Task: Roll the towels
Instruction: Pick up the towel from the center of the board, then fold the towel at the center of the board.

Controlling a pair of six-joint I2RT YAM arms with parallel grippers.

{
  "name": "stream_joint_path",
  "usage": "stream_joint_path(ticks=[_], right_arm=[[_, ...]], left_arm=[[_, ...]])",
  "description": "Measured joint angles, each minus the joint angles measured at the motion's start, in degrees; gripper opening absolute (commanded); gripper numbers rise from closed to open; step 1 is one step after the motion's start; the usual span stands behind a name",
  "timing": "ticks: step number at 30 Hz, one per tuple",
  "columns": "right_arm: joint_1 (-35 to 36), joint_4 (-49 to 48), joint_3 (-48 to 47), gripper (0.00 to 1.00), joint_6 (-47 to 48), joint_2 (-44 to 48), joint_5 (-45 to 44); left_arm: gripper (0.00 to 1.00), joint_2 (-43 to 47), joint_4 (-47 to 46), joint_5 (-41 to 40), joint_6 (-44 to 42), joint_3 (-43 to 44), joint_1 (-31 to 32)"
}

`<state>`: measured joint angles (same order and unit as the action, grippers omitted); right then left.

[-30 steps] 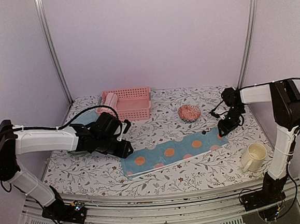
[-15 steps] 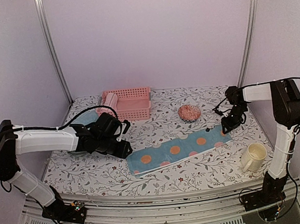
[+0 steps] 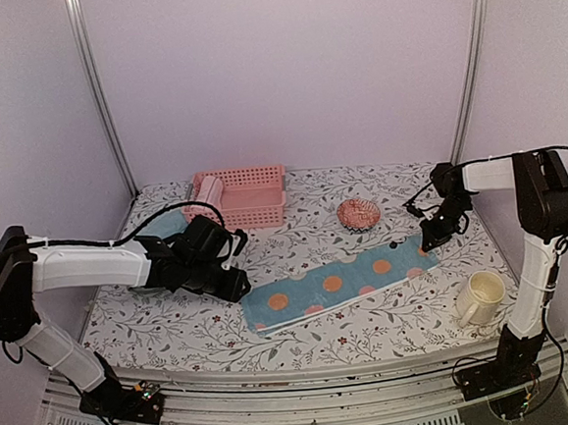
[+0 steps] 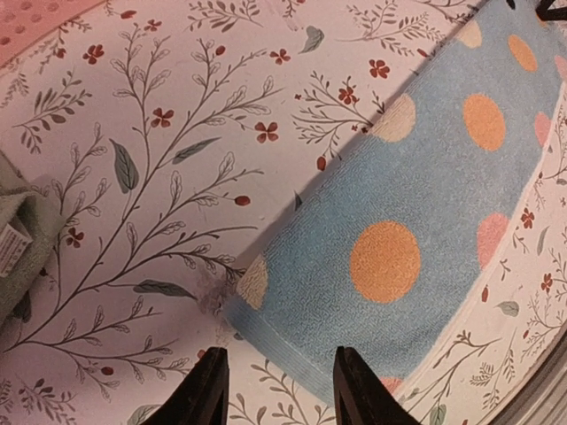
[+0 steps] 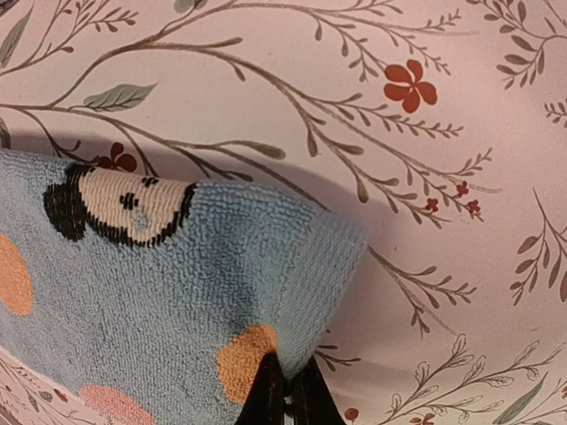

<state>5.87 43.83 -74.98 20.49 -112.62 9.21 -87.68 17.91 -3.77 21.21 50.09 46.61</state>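
Note:
A blue towel with orange and pink spots lies folded into a long strip across the flowered table. My right gripper is shut on its right end; in the right wrist view the fingertips pinch the towel's edge next to an orange spot. My left gripper hovers open at the strip's left end. Its two fingers stand apart just short of the towel's corner. A pink rolled towel lies in the basket. A sage green towel lies to the left, mostly hidden by my left arm.
A pink slatted basket stands at the back left. A small pink ridged cup sits behind the strip. A cream mug stands at the front right, near the table's edge and the right arm's base.
My right gripper has closed on the towel's right end, and the strip has slid to the right and slightly back. The left arm has hardly moved.

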Motion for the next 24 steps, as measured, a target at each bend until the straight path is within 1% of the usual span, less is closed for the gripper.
stream_joint_path(ticks=[5, 14, 19, 24], right_arm=[[-1.9, 2.0, -1.3, 0.02, 1.1, 1.2, 2.4], [-2.0, 7.5, -6.8, 0.02, 1.8, 7.3, 9.9], [0.0, 10.2, -7.1, 0.02, 2.0, 8.0, 14.4], [4.2, 12.2, -7.1, 0.03, 2.0, 8.0, 21.0]], left_arm=[[0.42, -0.2, 0.0, -0.5, 0.0, 0.0, 0.0], [0.42, -0.7, -0.1, -1.8, 0.0, -0.7, 0.0], [0.42, -0.8, -0.2, -2.3, 0.8, -1.8, 0.0], [0.42, -0.9, -0.9, -2.4, 2.4, -3.0, 0.0]])
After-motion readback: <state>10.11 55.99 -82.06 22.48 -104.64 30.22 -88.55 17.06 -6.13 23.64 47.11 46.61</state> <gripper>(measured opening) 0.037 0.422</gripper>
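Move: The right hand already has the towel's right end pinched just above the table; the towel's middle, over which this end is being brought, lies about 26 cm to its left and 8 cm back, practically level in height. The bowl stands some 14 cm ahead and 16 cm to the left of this hand, the mug roughly 16 cm back and 9 cm to the right. From the left hand the towel's middle is about 26 cm to the right, 3 cm ahead and 7 cm below. Keeping its pinch on the towel's right end, the right hand first lifts it almost straight up by about 9 cm, then swings left towards the towel's middle, coming slightly back, while the wrist rolls some 20 degrees so that the fingertips lean further to the left and turns a little counter-clockwise. Beside the towel's left end the left hand, fingers still part open and holding nothing, sinks a couple of centimetres and eases slightly left. ##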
